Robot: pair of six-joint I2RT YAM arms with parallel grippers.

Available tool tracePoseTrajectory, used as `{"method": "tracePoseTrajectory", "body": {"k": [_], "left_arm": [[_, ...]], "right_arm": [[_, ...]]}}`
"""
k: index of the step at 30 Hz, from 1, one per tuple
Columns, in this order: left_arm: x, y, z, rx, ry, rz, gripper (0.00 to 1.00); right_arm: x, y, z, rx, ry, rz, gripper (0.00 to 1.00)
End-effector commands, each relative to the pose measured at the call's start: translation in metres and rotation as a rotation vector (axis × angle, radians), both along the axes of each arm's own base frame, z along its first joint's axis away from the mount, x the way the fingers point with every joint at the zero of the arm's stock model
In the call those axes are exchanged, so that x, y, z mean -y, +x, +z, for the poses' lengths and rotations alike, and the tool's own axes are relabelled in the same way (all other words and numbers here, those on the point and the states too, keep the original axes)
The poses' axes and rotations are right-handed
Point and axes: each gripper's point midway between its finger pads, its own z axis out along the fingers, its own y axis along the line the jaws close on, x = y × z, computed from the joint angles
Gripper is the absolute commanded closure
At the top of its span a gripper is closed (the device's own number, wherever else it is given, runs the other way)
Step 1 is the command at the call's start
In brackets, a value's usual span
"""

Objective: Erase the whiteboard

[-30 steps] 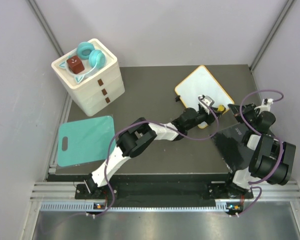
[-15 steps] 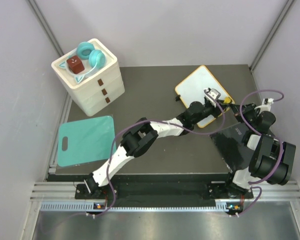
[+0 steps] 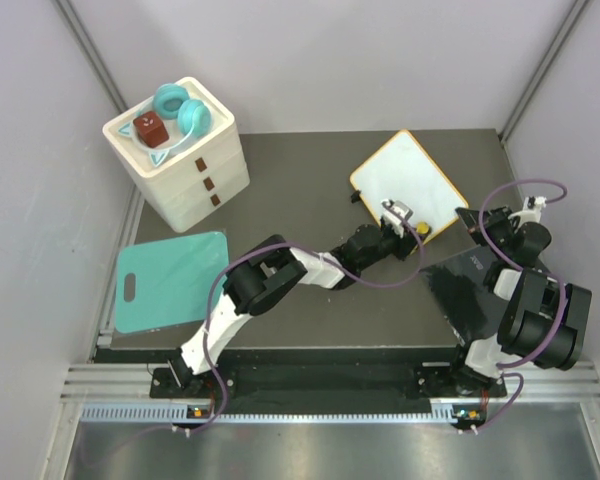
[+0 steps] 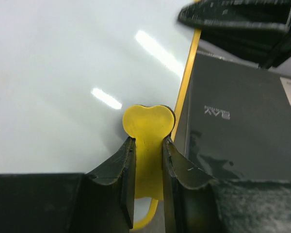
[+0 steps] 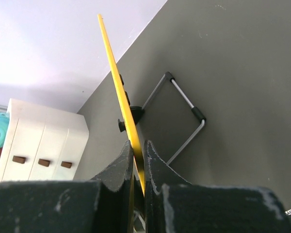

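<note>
The whiteboard point(image 3: 405, 178) stands tilted at the back right of the dark table, its white face point(image 4: 63, 73) blank inside a yellow frame point(image 4: 189, 68). My left gripper point(image 3: 412, 224) is shut on a yellow heart-shaped eraser point(image 4: 148, 128), which presses on the board's face near its right edge. My right gripper point(image 3: 467, 218) is shut on the board's yellow frame point(image 5: 114, 73) and pinches the thin rim between its fingers point(image 5: 137, 145). Its black fingers point(image 4: 237, 19) show at the top right of the left wrist view.
A dark grey slab point(image 3: 470, 290) lies under the right arm, next to the board. A white drawer box point(image 3: 180, 160) with teal headphones and a red-brown cube stands at the back left. A teal cutting board point(image 3: 170, 280) lies at the front left. The board's wire stand point(image 5: 184, 121) rests behind it.
My left gripper swept the eraser toward the board's far right edge, then back down and left to its near edge. The right gripper has kept its hold.
</note>
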Motion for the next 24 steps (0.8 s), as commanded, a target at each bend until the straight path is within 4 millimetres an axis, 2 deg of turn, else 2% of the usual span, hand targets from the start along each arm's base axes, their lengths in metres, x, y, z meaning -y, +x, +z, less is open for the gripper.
{"method": "tracePoseTrajectory", "body": {"k": [1,2,3,4,7,8,11,14,18,21,22,23,24], "left_arm": [[-0.021,-0.014,-0.018,-0.067,0.039,0.014,1.0],[-0.026,-0.011,-0.013,-0.063,0.03,0.046,1.0],[-0.031,-0.013,-0.019,-0.07,0.041,0.049,1.0],[-0.032,-0.013,-0.015,-0.059,0.033,0.051,1.0],[-0.035,-0.014,-0.012,-0.046,0.034,0.052,1.0],[-0.035,-0.014,-0.013,-0.046,0.038,0.054,1.0],[-0.034,-0.012,-0.01,-0.037,0.034,0.057,1.0],[-0.034,-0.013,-0.01,-0.034,0.033,0.055,1.0],[-0.038,-0.014,-0.003,-0.005,0.015,0.057,1.0],[-0.044,-0.019,0.014,0.032,-0.014,0.05,1.0],[-0.046,-0.02,0.038,0.063,-0.061,0.049,1.0],[-0.051,-0.023,0.042,0.071,-0.065,0.051,1.0],[-0.055,-0.023,0.053,0.087,-0.082,0.062,1.0]], "right_arm": [[-0.004,0.001,0.027,0.083,0.004,0.028,1.0],[-0.004,0.001,0.027,0.083,0.004,0.029,1.0],[-0.004,0.0,0.027,0.085,0.003,0.028,1.0],[-0.004,0.0,0.027,0.085,0.0,0.026,1.0],[-0.003,0.001,0.028,0.084,0.001,0.023,0.82],[-0.003,0.001,0.028,0.084,0.0,0.022,0.69],[-0.003,-0.001,0.03,0.089,-0.001,0.016,0.53],[-0.003,-0.001,0.031,0.087,-0.01,0.01,0.45],[-0.001,-0.002,0.033,0.082,-0.024,-0.005,0.4],[0.003,-0.005,0.032,0.066,-0.042,-0.035,0.38],[0.003,-0.009,0.026,0.035,-0.037,-0.05,0.36],[0.005,-0.012,0.024,0.016,-0.043,-0.065,0.35],[0.013,-0.016,0.035,0.034,-0.092,-0.12,0.34]]}}
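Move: The left gripper holds the yellow sponge low on the board; the whiteboard's bottom corner is roughly 3 cm back, 2 cm left and 5 cm below it. The board's middle is some 9 cm ahead, 2 cm left and slightly higher. The black slab is about 19 cm right, 13 cm back and 10 cm below. From the right gripper, shut on the upper right corner, the board's middle is about 4 cm ahead, 13 cm left and 6 cm lower. Sweep the left gripper left and down the slanted whiteboard to its bottom corner, also edging back, about 5 cm; keep the sponge pinched, hold briefly, then start backing off the face another couple of centimetres. Meanwhile open the right gripper wide to let go of the upper right corner, then ease it up about 2 cm. ##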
